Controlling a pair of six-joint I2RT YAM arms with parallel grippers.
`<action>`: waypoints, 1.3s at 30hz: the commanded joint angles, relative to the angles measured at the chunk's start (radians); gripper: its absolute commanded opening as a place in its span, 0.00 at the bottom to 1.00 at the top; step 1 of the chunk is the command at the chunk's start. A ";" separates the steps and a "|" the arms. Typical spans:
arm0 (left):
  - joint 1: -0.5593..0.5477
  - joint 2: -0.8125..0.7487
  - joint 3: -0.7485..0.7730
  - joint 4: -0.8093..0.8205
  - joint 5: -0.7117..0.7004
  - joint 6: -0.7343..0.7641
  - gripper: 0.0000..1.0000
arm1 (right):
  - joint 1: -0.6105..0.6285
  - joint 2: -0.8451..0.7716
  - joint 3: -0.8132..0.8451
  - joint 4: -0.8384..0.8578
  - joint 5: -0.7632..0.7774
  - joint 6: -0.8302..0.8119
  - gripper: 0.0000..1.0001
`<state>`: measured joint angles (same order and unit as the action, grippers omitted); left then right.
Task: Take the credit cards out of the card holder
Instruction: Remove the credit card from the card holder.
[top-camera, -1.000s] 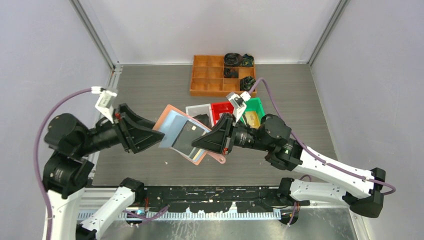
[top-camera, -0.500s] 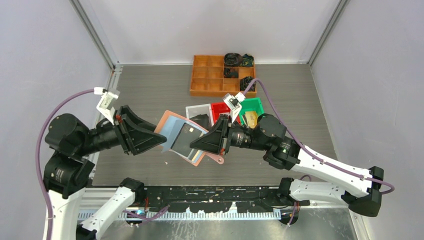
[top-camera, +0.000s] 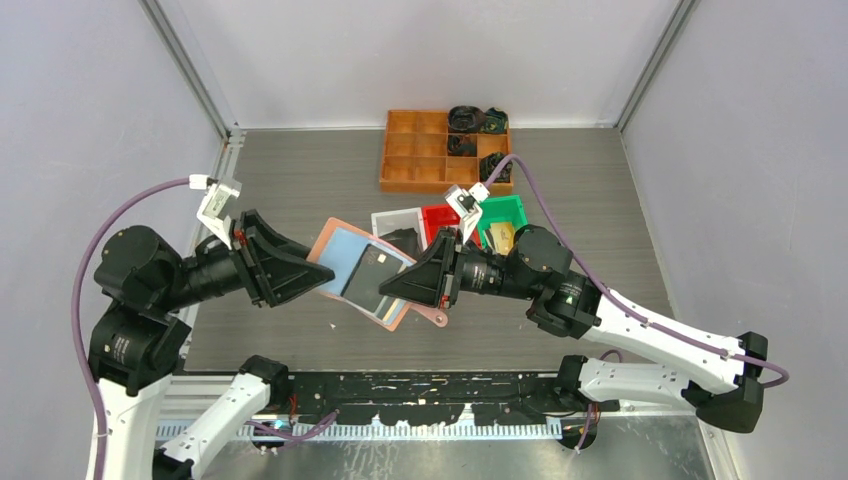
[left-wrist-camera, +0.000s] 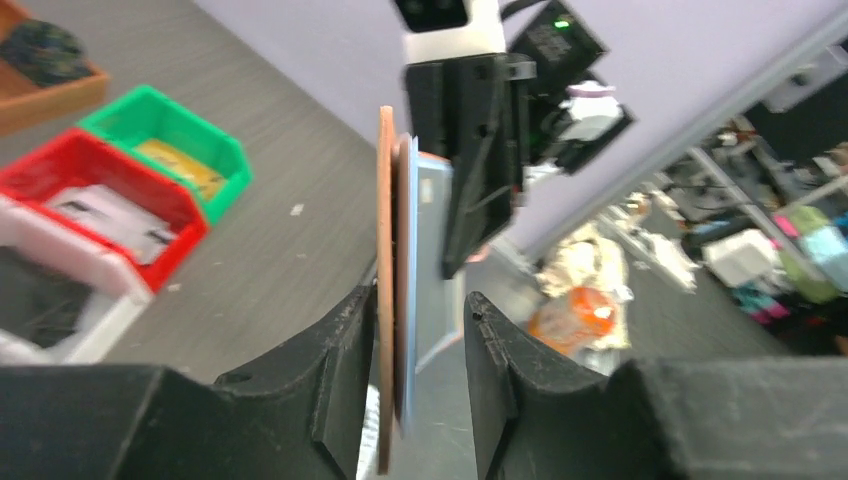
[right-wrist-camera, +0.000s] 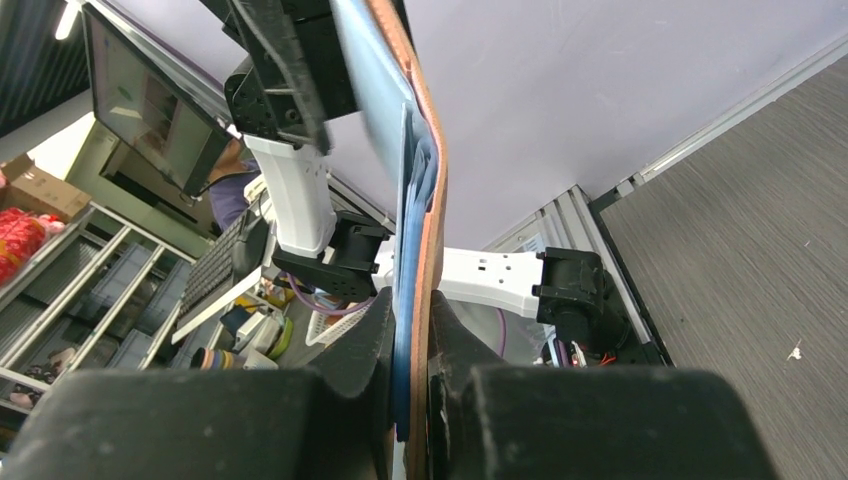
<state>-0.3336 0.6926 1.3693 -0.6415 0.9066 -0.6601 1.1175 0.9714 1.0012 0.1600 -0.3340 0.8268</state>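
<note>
The salmon-pink card holder (top-camera: 345, 252) hangs open in the air between my two arms, its pale blue pockets facing up. A dark credit card (top-camera: 367, 274) sits in one pocket. My right gripper (top-camera: 386, 289) is shut on the holder's right edge, and the right wrist view shows the card holder (right-wrist-camera: 426, 190) pinched edge-on in the right gripper (right-wrist-camera: 410, 325). My left gripper (left-wrist-camera: 420, 325) straddles the card holder (left-wrist-camera: 388, 230) at its left edge. The left finger (left-wrist-camera: 335, 365) rests against the salmon cover. A gap separates the blue pocket from the right finger (left-wrist-camera: 500, 370), so the left gripper is open.
Behind the holder stand a white bin (top-camera: 392, 218), a red bin (top-camera: 441, 213) and a green bin (top-camera: 512, 210) with a gold card (top-camera: 500, 238) inside. An orange compartment tray (top-camera: 415, 160) with dark items sits at the back.
My left gripper's jaws have narrowed around the holder's left edge. The holder and my right gripper have shifted slightly left.
</note>
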 joint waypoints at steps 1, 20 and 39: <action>-0.001 -0.016 0.016 -0.093 -0.216 0.236 0.39 | 0.000 -0.003 0.054 0.055 -0.005 -0.005 0.01; -0.001 0.001 0.049 -0.176 0.015 0.396 0.00 | 0.000 -0.049 0.031 -0.058 -0.064 -0.180 0.61; -0.001 0.069 0.051 -0.498 0.250 0.596 0.00 | 0.001 0.319 0.581 -0.657 -0.308 -0.675 0.76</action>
<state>-0.3336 0.7658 1.4063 -1.1225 1.0866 -0.0982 1.1172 1.2209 1.5097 -0.4309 -0.5282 0.2115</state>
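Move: The open card holder is in my right hand's grip; its middle is about 3 cm to that hand's left, 2 cm farther out and 2 cm higher. From my left hand, whose half-open fingers straddle its left part, that middle is about 4 cm right, 1 cm ahead and 2 cm below. The white bin is some 18 cm ahead and 9 cm right of my left hand; the red bin is 18 cm ahead and 12 cm right of my right hand. Both are about 40 cm down. I ease my left hand slightly forward and down, then shut its fingers on the holder's left part as it draws back. Once that pinch is made, my right hand opens wide and lets go, backs off about 3 cm right, rolls nearly 30 degrees with its fingertips tipping down, then swings back left around the free edge. My left hand carries the holder down and back, about 7 cm lower in all, turning clockwise. ##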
